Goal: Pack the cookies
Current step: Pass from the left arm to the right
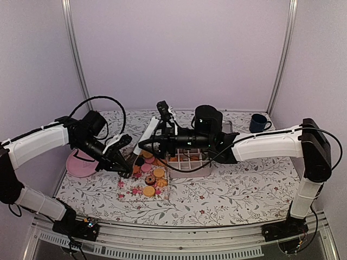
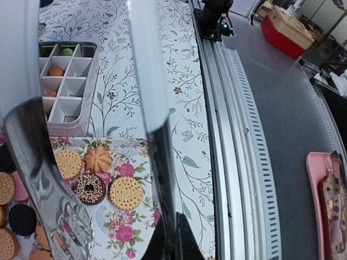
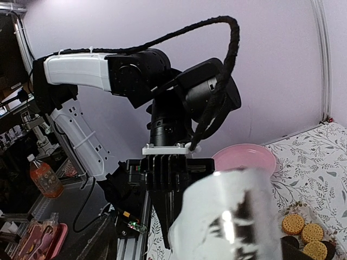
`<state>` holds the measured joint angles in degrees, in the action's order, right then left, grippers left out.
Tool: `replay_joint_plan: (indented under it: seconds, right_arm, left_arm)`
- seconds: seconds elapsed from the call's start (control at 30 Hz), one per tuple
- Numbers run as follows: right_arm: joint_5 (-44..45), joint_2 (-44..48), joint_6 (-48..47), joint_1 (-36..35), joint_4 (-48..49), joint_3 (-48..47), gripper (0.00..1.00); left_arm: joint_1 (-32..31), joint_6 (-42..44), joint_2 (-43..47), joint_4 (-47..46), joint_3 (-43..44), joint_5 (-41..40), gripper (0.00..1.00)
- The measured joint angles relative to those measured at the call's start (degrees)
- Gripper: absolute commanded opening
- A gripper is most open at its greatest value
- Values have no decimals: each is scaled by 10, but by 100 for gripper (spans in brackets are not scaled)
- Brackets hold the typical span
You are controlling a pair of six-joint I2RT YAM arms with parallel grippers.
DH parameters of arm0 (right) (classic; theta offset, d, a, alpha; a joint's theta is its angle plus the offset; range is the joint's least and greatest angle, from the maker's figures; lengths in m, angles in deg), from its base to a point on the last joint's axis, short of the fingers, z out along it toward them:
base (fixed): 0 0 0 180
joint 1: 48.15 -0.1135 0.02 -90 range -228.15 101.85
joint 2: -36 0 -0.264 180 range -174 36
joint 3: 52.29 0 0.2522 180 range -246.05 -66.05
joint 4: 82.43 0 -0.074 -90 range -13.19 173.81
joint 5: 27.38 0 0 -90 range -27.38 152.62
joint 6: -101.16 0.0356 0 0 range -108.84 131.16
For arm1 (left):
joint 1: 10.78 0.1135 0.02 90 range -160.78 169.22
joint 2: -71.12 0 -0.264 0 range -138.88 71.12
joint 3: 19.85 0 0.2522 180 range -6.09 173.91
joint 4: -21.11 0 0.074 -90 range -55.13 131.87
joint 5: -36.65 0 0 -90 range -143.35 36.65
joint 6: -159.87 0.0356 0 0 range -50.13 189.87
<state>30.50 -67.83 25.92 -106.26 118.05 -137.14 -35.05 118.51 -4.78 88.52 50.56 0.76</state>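
The cookies [image 1: 149, 176] lie loose on a floral mat [image 1: 130, 192]: tan rounds, black ones, a pink one and a sprinkled chocolate one [image 2: 89, 188]. A few more sit in the divided box [image 2: 89, 92]. My left gripper [image 2: 174, 238] is shut on one arm of shiny metal tongs [image 2: 154, 108], well above the mat's left edge. The other tong arm [image 2: 38, 157] hangs over the cookies. My right gripper [image 1: 143, 145] reaches left across the box [image 1: 209, 169] to the tongs [image 1: 150, 131]. Its wrist view shows a blurred shiny shape [image 3: 227, 216], so its jaws are hidden.
A pink plate [image 1: 78, 165] lies at the left beside the left arm. A dark blue mug [image 1: 259, 123] stands at the back right. The table's metal rail [image 2: 238, 135] runs along the near edge. Both arms crowd the middle above the mat and box.
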Motion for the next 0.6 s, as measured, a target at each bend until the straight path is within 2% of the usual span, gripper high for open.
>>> replay_joint_plan:
  seconds: [0.07, 0.43, 0.53, 0.6]
  right_arm:
    - [-3, -11, 7, 0, -1, -8, 64]
    - [2, -31, 25, 0, 3, -15, 39]
    - [0, -31, 26, 0, -1, -15, 38]
    - [-1, -31, 25, -1, -4, -15, 42]
  left_arm:
    - [-1, 0, 0, 0, 0, -6, 0]
    - [-3, 6, 0, 11, 0, -19, 0]
    - [-5, 6, 0, 10, 0, -25, 1]
    - [-5, 6, 0, 8, 1, -31, 1]
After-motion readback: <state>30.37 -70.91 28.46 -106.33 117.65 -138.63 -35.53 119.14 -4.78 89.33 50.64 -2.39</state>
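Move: The tongs, still pinched near their slotted lower end by the left hand, slant up between the right hand's open fingers, their middle about 2 cm left of and 2 cm below that hand. The cookie tray's centre lies some 12 cm ahead, 3 cm left and 29 cm below it, the compartment box about 20 cm ahead, 17 cm right and 26 cm down. From the left hand, the tongs' middle is roughly 4 cm ahead, 6 cm right and 9 cm up. The right hand eases down about 2 cm and left 1 cm, closing halfway to squeeze the left-held tongs' arms. ##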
